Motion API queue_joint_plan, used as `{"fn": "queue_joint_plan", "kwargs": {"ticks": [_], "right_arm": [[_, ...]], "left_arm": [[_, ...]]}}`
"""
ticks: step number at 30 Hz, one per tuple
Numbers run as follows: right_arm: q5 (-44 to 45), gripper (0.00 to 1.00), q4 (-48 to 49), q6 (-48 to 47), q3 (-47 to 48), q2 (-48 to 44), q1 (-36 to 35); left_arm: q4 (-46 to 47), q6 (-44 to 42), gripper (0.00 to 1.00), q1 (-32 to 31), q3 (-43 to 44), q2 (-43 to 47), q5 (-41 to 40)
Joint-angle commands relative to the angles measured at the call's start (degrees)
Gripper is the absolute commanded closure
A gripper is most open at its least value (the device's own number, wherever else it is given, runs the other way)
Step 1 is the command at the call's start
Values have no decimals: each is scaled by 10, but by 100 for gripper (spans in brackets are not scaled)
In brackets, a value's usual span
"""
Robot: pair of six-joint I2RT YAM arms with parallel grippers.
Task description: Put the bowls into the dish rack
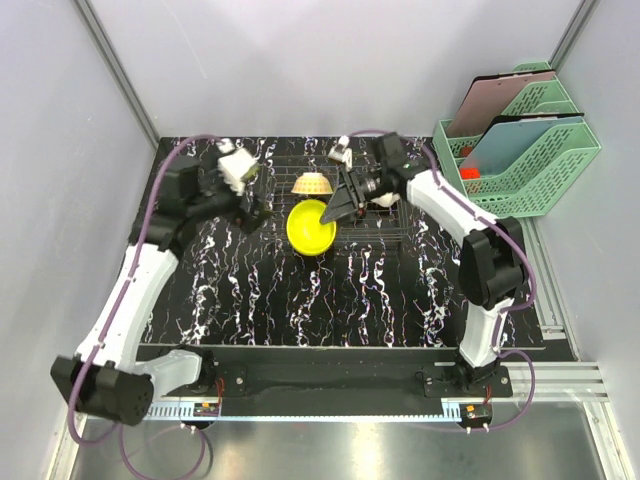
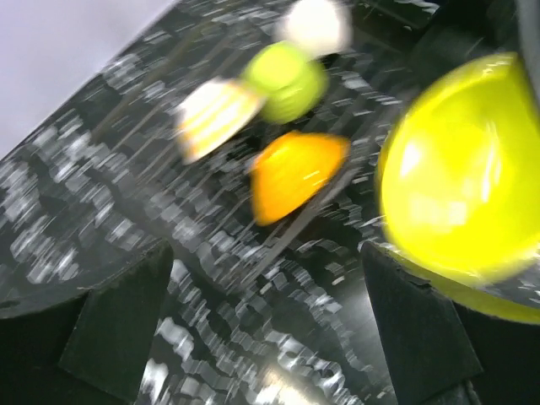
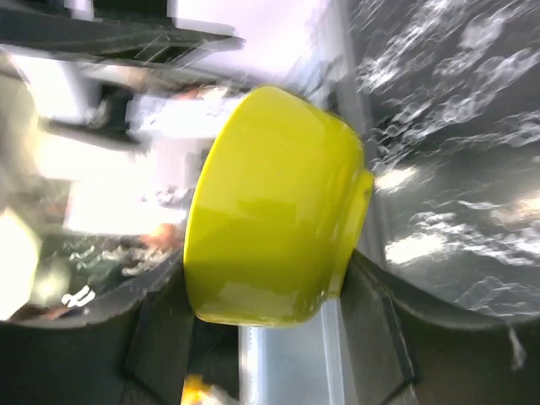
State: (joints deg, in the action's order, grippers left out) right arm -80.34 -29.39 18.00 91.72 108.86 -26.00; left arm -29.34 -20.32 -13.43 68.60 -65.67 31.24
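Observation:
My right gripper (image 1: 335,211) is shut on the yellow bowl (image 1: 311,227) and holds it tilted on its side at the front of the wire dish rack (image 1: 285,166). In the right wrist view the yellow bowl (image 3: 274,207) sits between the two fingers (image 3: 371,329). A cream bowl with an orange rim (image 1: 312,184) stands on its edge in the rack. My left gripper (image 1: 252,212) is open and empty at the rack's left end. Its blurred wrist view shows the yellow bowl (image 2: 460,169), an orange bowl (image 2: 295,173), a lime green bowl (image 2: 287,80), a white bowl (image 2: 316,25) and the cream bowl (image 2: 215,114).
Green plastic mesh file trays (image 1: 530,160) stand at the back right, off the black marbled mat (image 1: 300,290). Grey walls close in the left, back and right sides. The right arm (image 1: 440,200) reaches across the rack's right half and hides what lies under it.

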Motion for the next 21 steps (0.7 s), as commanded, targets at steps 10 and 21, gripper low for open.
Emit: {"fn": "queue_joint_plan", "kwargs": {"ticks": [10, 21], "right_arm": [[556, 100, -227, -242, 168, 17, 39], [876, 100, -204, -314, 135, 5, 34]], "left_arm": [[28, 5, 1, 109, -129, 109, 56], [46, 34, 1, 111, -162, 133, 66]]}}
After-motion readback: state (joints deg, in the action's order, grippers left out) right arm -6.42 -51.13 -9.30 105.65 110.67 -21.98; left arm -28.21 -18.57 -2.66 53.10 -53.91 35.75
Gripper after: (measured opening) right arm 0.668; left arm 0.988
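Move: The yellow bowl is already held in the right fingers; the free space it is taken to, in the rack's front right part, lies about 15 cm ahead, 16 cm to the right and 16 cm below. Just beyond that space stands the white bowl, some 5 cm farther out; the green bowl is about 19 cm ahead and 6 cm right of the hand, the orange bowl 14 cm ahead and 3 cm left. From the left hand the space is about 13 cm ahead and 28 cm right. The yellow bowl, still pinched in the right fingers, is carried some 15 cm forward and 14 cm to the right, nearly level at first, then sinking about 9 cm towards the rack's front right part, while the wrist swings from pointing left to pointing steeply down. The empty left hand stays open and draws away to the left about 5 cm, then down and slightly back. ##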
